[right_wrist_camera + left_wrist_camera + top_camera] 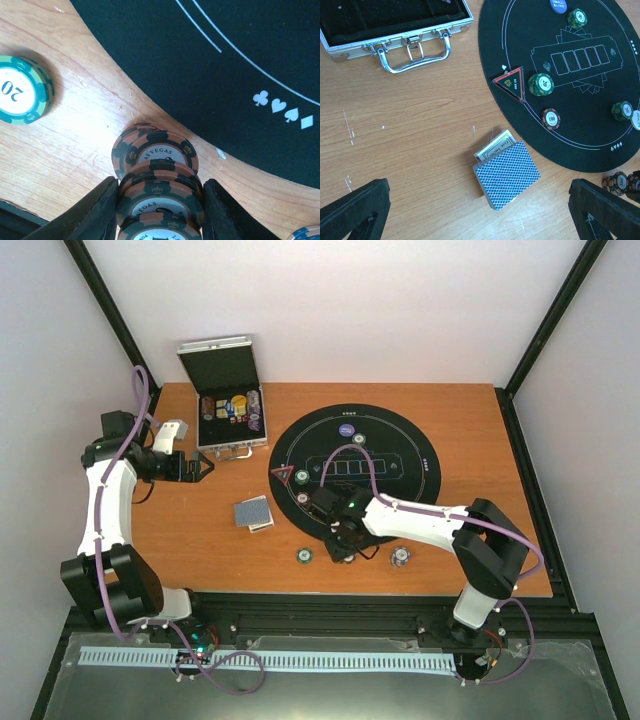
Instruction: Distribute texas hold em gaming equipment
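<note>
In the right wrist view my right gripper point(159, 212) is shut on a leaning stack of orange-and-black poker chips point(157, 172), a finger pressed to each side. The stack rests on the wood just off the black mat point(225, 60). A green chip point(22, 89) lies to its left. From above, the right gripper point(345, 543) is at the mat's near edge. My left gripper point(205, 468) hangs open and empty by the case. Below it lies the blue-backed card deck point(507, 174). A red triangle marker point(510, 83), green chips point(541, 84) and an orange chip point(550, 118) sit on the mat.
The silver case point(232, 405) stands open at the back left, its handle point(412, 52) facing the table's middle. A blue button disc point(558, 4) and a white disc point(636, 120) lie on the mat. A green chip point(304, 555) and a pale chip point(400, 556) sit near the front edge.
</note>
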Controlling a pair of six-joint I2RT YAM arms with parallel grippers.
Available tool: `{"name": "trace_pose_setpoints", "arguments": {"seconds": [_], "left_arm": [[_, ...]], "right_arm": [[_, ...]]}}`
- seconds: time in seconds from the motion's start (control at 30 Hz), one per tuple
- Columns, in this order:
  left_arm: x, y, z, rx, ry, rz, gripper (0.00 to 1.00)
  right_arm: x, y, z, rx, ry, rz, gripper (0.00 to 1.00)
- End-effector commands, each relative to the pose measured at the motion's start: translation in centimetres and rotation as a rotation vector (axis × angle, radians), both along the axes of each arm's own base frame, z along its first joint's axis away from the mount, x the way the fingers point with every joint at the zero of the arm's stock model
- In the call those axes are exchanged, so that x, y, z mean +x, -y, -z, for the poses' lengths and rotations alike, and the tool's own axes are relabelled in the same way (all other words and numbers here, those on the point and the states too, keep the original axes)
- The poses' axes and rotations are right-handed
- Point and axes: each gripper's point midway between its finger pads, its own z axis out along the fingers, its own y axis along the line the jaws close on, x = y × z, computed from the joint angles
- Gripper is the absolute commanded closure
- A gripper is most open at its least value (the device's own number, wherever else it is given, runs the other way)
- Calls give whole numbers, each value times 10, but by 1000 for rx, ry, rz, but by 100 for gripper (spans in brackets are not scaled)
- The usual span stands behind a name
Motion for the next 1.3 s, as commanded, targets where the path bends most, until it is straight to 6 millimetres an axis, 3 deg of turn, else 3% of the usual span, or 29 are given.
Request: {"name": "trace_pose_setpoints", "arguments": {"seconds": [0.0, 0.2, 0.37, 0.47, 0.57, 0.7, 0.83, 1.1, 1.27], "left_arm": [[1, 3, -15, -1, 43, 20, 0], [1, 3, -16, -4, 45, 20, 0], [2, 2, -16, 3, 47, 19, 0], [4, 2, -13, -3, 40, 20, 0], [7, 3, -12, -26, 32, 20, 0], [11, 5, -11, -48, 24, 28, 0], [11, 5, -10, -53, 16, 38, 0], [13, 4, -7, -40, 15, 42, 0], [14, 3, -7, -43, 14, 40, 0]], "right_arm": [[8, -3, -19, 10, 36, -11, 62], [32, -7, -36, -5, 66, -20, 62], [75, 2, -47, 14, 76, 32, 62], [117, 8, -49, 26, 85, 71, 62], [176, 19, -53, 32, 115, 133, 62], [250, 38, -35, -15, 130, 212, 62], [305, 51, -28, -18, 152, 268, 62], [355, 97, -38, 55, 228, 398, 60], [365, 102, -19, 52, 221, 404, 57]]}}
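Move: The right hand, already closed on orange chips and just clear of their stack, is taking them to the far right part of the mat, roughly 35 cm ahead, 11 cm right and 4 cm below. Beside that place the far green stack lies about 33 cm ahead and 5 right; the small blind disc, 36 ahead and 2 right. The near green stack is some 13 ahead and 10 right. From the left hand, the place is about 21 cm ahead, 44 right and 20 lower. Keeping its pinch on the orange chips, the right hand lifts them clear of the rest of their stack by about 5 cm and sweeps forward across the mat, some 35 cm in all. Sinking by about 4 cm on the far part, it then bears right past the far green stack, ending 10 cm to the right, turned roughly 25 degrees clockwise with the fingers tipped a little forward and still shut on the chips. ##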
